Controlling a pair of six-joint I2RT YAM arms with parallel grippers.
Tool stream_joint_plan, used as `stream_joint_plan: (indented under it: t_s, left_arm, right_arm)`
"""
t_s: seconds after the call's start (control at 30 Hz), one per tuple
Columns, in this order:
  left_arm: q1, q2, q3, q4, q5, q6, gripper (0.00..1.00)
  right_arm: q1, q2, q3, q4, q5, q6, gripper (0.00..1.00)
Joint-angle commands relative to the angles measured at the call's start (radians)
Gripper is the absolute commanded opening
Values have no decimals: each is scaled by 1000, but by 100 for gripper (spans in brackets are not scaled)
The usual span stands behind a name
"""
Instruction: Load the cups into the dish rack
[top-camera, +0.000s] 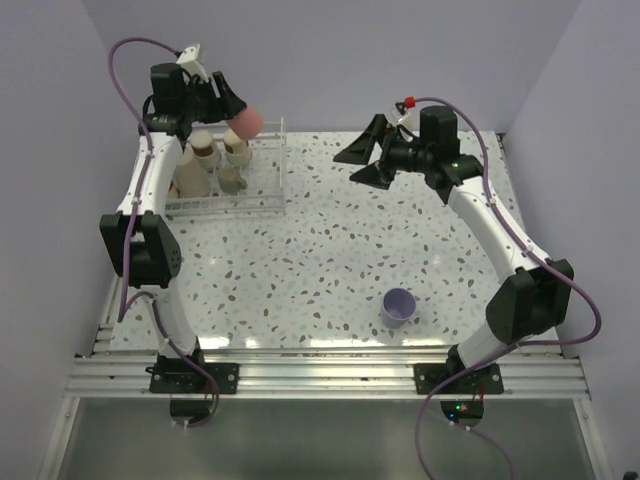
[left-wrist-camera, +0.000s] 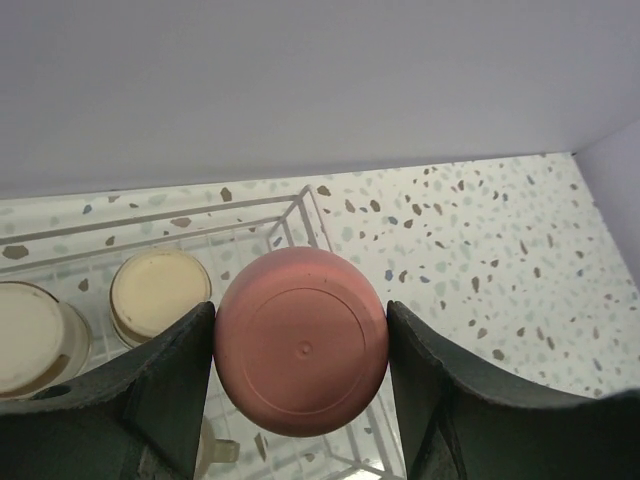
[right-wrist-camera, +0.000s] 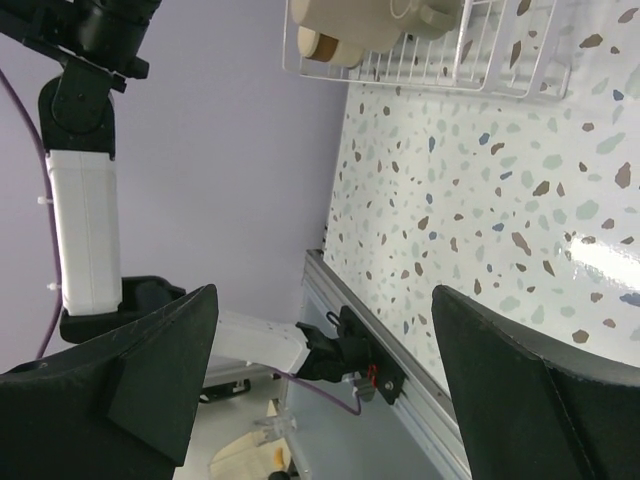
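Observation:
My left gripper (top-camera: 238, 115) is shut on a red cup (top-camera: 247, 123), held bottom outward above the far right part of the white wire dish rack (top-camera: 276, 165). In the left wrist view the red cup (left-wrist-camera: 300, 340) fills the gap between both black fingers (left-wrist-camera: 160, 390), with the rack (left-wrist-camera: 300, 212) below. Several beige cups (top-camera: 206, 150) stand in the rack; two of them (left-wrist-camera: 160, 292) lie under the gripper. A lavender cup (top-camera: 398, 306) stands alone on the table near the front right. My right gripper (top-camera: 362, 160) hangs open and empty above the table's far middle.
The speckled table (top-camera: 320, 250) is boxed in by lavender walls at the back and sides. A metal rail (top-camera: 330, 365) runs along the near edge. The right wrist view shows the rack's corner (right-wrist-camera: 480, 72) with beige cups (right-wrist-camera: 350, 25) and the left arm (right-wrist-camera: 85, 230).

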Motion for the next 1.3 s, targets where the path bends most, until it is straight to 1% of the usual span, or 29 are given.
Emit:
stream_joint_plan:
  t_s: [0.0,0.17,0.37,0.53,0.9,1.07,1.13,1.27]
  left_arm:
    - [-70,27,131,-97,-123,156,0]
    - [-145,62,146,-100,-252,227,0]
    - [-171,136,198,-114,-313,248,0]
    - [-171,197,243,-112,-312,247,0]
    - [-175,289,270,-88,-298,238,0]
    - [-190,311,269,-54,-333,262,0]
    - [-198,325,275,-54,-367,276,0]
    - [-198,348,281,-51,-384,278,0]
  right_arm:
    - [-10,24,54,-13,11,-33,91]
    - [-22,38,74,-36,15,-48,91]
    - [-37,47,74,-43,18,-59,91]
    - [-48,58,74,-47,18,-64,91]
    - [-74,89,86,-50,14,-71,90]
    - [-79,99,91,-50,14,-71,90]
    - [-80,103,89,-50,15,-71,90]
    - [-85,104,89,-50,17,-73,90]
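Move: The left hand already grips the red cup by its base end. The free spot in the rack's far right corner lies about 6 cm ahead, 5 cm to its right and 20 cm below. The nearest cream cup stands some 7 cm left of that spot, level with it; the handled mug is about 3 cm back and 4 cm left of the hand, also 20 cm below. From the right hand, the spot is roughly 26 cm ahead, 27 cm left, 23 cm below. The red cup is first carried about 6 cm to the right, then lowered and eased forward towards the rack's far right corner, some 12 cm down in all. Meanwhile the left wrist rolls its left side up about 20 degrees and its fingers tip further down, keeping their hold. The right hand, empty and open, drifts forward, down and slightly right. ##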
